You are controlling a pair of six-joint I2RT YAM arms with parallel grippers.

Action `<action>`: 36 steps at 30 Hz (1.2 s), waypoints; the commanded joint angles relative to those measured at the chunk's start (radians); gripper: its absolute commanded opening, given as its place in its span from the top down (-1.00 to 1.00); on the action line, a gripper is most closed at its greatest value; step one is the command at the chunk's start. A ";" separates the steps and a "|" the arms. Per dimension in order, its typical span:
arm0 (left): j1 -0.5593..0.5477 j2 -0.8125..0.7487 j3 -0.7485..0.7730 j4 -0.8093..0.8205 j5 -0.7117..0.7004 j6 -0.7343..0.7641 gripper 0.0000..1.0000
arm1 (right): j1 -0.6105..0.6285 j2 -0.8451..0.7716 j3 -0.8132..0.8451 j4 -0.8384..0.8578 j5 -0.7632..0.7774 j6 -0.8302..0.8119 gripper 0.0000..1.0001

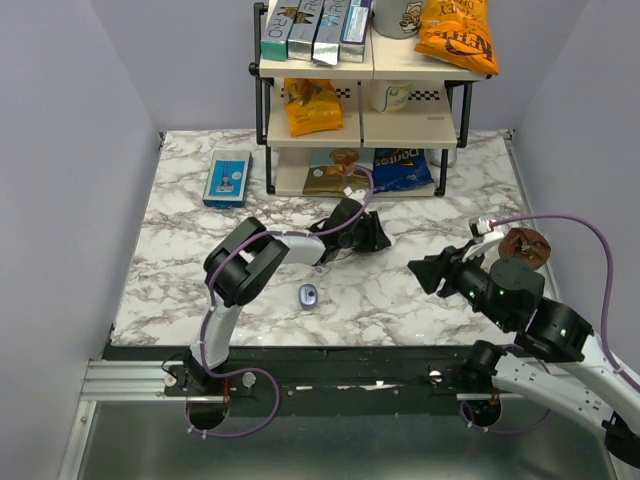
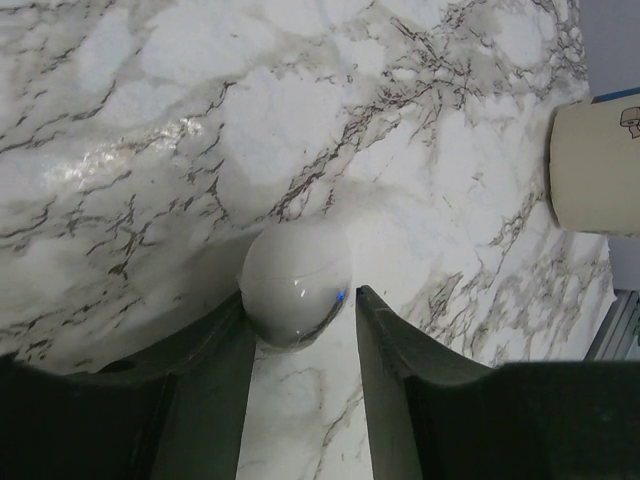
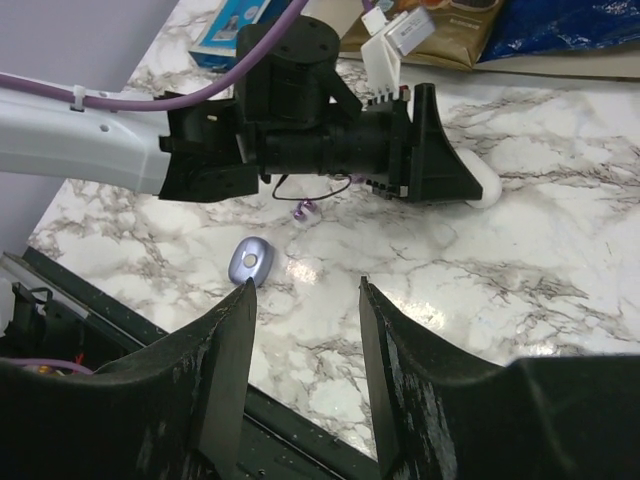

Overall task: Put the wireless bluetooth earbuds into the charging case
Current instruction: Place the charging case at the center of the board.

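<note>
The charging case (image 2: 295, 285), a smooth white pebble with a small blue light, lies on the marble between my left gripper's (image 2: 300, 292) fingertips. The left finger touches it and the right finger stands just clear, so the jaws are open. The right wrist view shows the case (image 3: 487, 186) poking out beyond the left gripper (image 3: 450, 165). A small lavender oval (image 1: 308, 294) with a round middle lies nearer the front edge; I cannot tell if it is one of the earbuds. My right gripper (image 3: 305, 282) hovers open and empty right of the oval (image 3: 250, 262).
A shelf rack (image 1: 360, 125) with snack bags and boxes stands at the back. A blue rectangular box (image 1: 227, 178) lies at the back left. A brown round object (image 1: 527, 245) sits by the right arm. A tiny purple bit (image 3: 308, 210) lies under the left arm.
</note>
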 commanded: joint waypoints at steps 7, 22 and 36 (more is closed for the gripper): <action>0.093 -0.376 -0.270 -0.093 -0.108 0.099 -0.13 | -0.002 -0.013 -0.030 -0.016 0.028 0.007 -0.09; 0.076 -1.277 -0.875 -0.154 -0.416 -0.098 -0.97 | 0.000 0.086 -0.168 0.129 -0.005 0.008 -0.09; -0.082 -1.259 -0.845 -0.608 -0.558 -0.180 -0.97 | 0.000 0.287 -0.139 0.208 -0.129 0.007 -0.07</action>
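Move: The left fingertips are right at the white charging case, about level with its middle. From that hand the lavender case lies some 14 cm back, 18 cm to the left and 2 cm lower. One purple earbud lies roughly 7 cm back and 15 cm left, the other 1 cm back and 11 cm left. From the right hand the lavender case is about 25 cm left, 4 cm ahead and 25 cm below; the white case is 17 cm ahead and 9 cm left. Leave the white case with the left gripper: swing it left some 24 cm, arching up over the earbuds and drawing back about 15 cm, then sink towards the lavender case, still above the board. On the way open the fingers wide and turn the hand some 25 degrees counter-clockwise. Meanwhile lower the half-open right gripper about 10 cm, easing left and tipping slightly down, empty. ##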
